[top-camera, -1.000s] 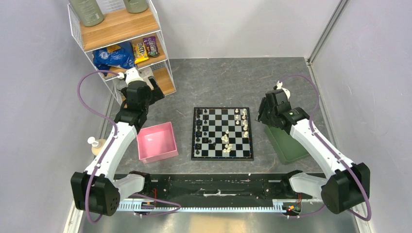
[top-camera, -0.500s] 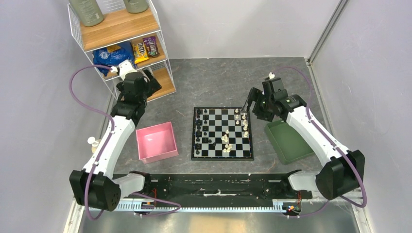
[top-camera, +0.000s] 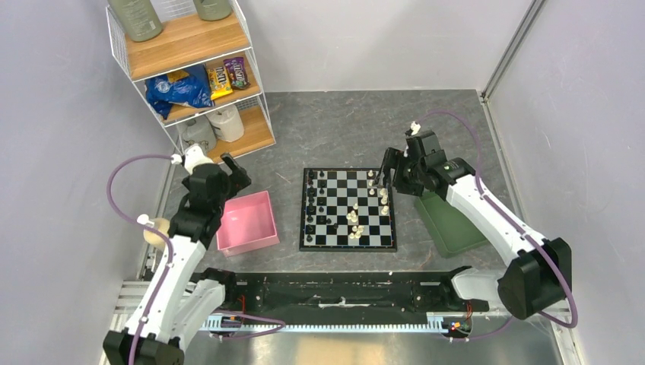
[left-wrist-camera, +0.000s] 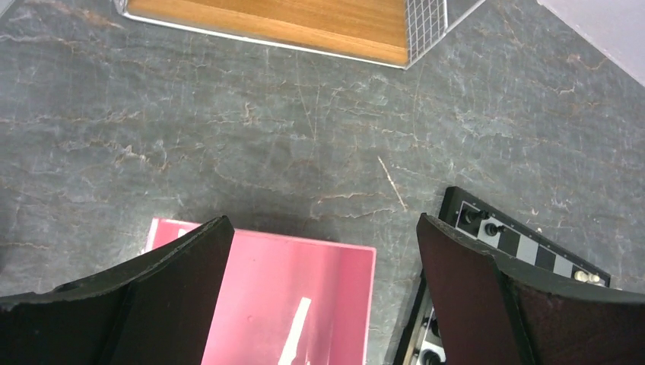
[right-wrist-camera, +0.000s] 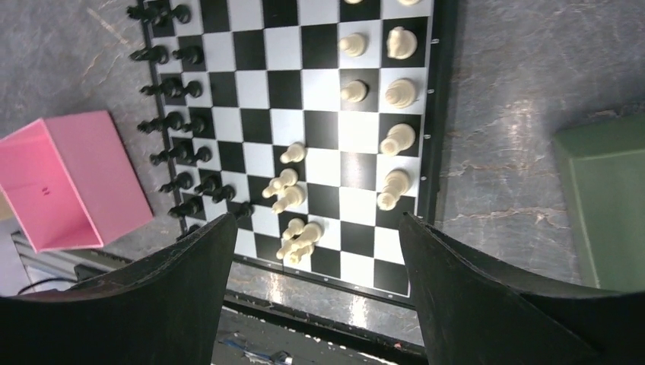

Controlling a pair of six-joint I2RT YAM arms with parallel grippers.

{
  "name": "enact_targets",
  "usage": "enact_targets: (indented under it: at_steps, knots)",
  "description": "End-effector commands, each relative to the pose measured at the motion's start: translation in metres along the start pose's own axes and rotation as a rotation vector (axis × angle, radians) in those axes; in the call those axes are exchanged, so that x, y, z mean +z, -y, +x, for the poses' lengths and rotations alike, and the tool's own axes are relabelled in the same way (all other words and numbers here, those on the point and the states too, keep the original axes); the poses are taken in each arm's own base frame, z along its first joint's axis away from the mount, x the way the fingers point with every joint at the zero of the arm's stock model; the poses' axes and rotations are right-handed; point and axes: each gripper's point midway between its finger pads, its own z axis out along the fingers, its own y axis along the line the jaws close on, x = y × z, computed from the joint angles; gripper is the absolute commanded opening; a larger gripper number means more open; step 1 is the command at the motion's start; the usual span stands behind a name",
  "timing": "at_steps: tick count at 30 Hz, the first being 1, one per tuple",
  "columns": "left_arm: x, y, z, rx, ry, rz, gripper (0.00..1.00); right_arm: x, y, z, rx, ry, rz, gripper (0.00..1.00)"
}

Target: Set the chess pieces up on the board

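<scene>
The board (top-camera: pixel 347 248) lies at the table's middle. Black chess pieces (top-camera: pixel 316 201) stand in two files along its left side. White chess pieces (top-camera: pixel 382 194) line the right side, and a loose cluster of white ones (top-camera: pixel 355 220) sits near the front middle. My right gripper (top-camera: pixel 386 167) hovers over the board's far right corner. In the right wrist view it (right-wrist-camera: pixel 316 220) is open and empty, with the board (right-wrist-camera: pixel 323 129) and the white cluster (right-wrist-camera: pixel 293 194) below. My left gripper (top-camera: pixel 232 173) hangs above the pink tray's far edge, open and empty (left-wrist-camera: pixel 325 222).
A pink tray (top-camera: pixel 245 223) (left-wrist-camera: pixel 266 289) sits left of the board. A green tray (top-camera: pixel 450 220) (right-wrist-camera: pixel 608 205) lies to its right, under the right arm. A wire shelf (top-camera: pixel 190 68) (left-wrist-camera: pixel 289 19) with snacks and bottles stands at the back left. Walls close in on both sides.
My right gripper swung left from over the green tray to the board's far right corner. My left arm pulled back from the shelf toward the pink tray.
</scene>
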Motion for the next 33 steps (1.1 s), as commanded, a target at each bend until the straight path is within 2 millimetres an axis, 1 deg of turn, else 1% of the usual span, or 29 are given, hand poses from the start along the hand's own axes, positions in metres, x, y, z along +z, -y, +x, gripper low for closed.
enact_targets:
  at_steps: [1,3,4,9,11,13,16,18,20,23,25,30,33]
  knots:
    - [-0.01,-0.004,-0.002,-0.011,0.046,0.026,1.0,-0.016,-0.02,0.003,-0.094,0.036,-0.058,0.86]
    - [-0.011,0.002,-0.01,0.007,0.052,0.044,1.0,-0.016,-0.021,0.012,-0.139,0.025,-0.022,0.85]
    - [-0.01,0.008,-0.011,0.012,0.042,0.063,1.0,-0.017,-0.023,0.017,-0.162,0.018,-0.007,0.85]
    - [0.004,0.03,-0.006,0.01,-0.02,0.124,1.0,-0.014,-0.022,0.032,-0.21,0.021,0.047,0.82]
    - [0.009,0.034,-0.01,0.022,-0.025,0.119,1.0,-0.013,-0.023,0.037,-0.216,0.012,0.049,0.81]
    - [0.013,0.038,-0.015,0.025,-0.025,0.114,1.0,-0.009,-0.02,0.042,-0.218,0.007,0.071,0.78]
    - [0.016,0.044,-0.011,0.02,-0.05,0.139,1.0,-0.004,-0.015,0.049,-0.217,-0.008,0.103,0.73]
    - [0.017,0.042,-0.005,0.035,-0.061,0.143,0.99,0.001,-0.01,0.052,-0.215,-0.006,0.13,0.69]
    - [0.019,0.03,-0.003,0.063,-0.043,0.097,0.99,0.007,-0.009,0.055,-0.222,-0.012,0.136,0.65]
    - [0.02,0.009,-0.006,0.107,-0.004,0.009,1.0,0.012,-0.018,0.058,-0.252,-0.038,0.118,0.62]
    - [0.019,0.003,-0.009,0.12,0.011,-0.02,1.0,0.015,-0.023,0.061,-0.272,-0.057,0.11,0.6]
    - [0.015,0.007,-0.02,0.128,0.041,-0.006,1.0,0.024,-0.035,0.066,-0.289,-0.072,0.104,0.58]
    - [0.013,0.008,-0.024,0.123,0.055,-0.005,1.0,0.031,-0.042,0.072,-0.306,-0.094,0.104,0.58]
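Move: The middle clump of unplaced white chess pieces lies about 8 cm left of the open right hand, 7 cm back and 10 cm below. A lone white pawn stands 8 cm left and 4 cm back, the bottom clump 8 cm left and 11 cm back, and the nearest placed white piece straight back some 5 cm, all equally low. From the left hand, the middle clump is roughly 32 cm right, 7 cm back and 14 cm down. Heading in over the board for the white pieces still unplaced, the right hand first sweeps back and left, nearly level, then sinks about 5 cm towards the middle clump, touching nothing. Its left side dips some 15 degrees and it turns slightly counter-clockwise as the fingers close to just over half open. The empty left hand sways, back a little, then forward almost 4 cm. ##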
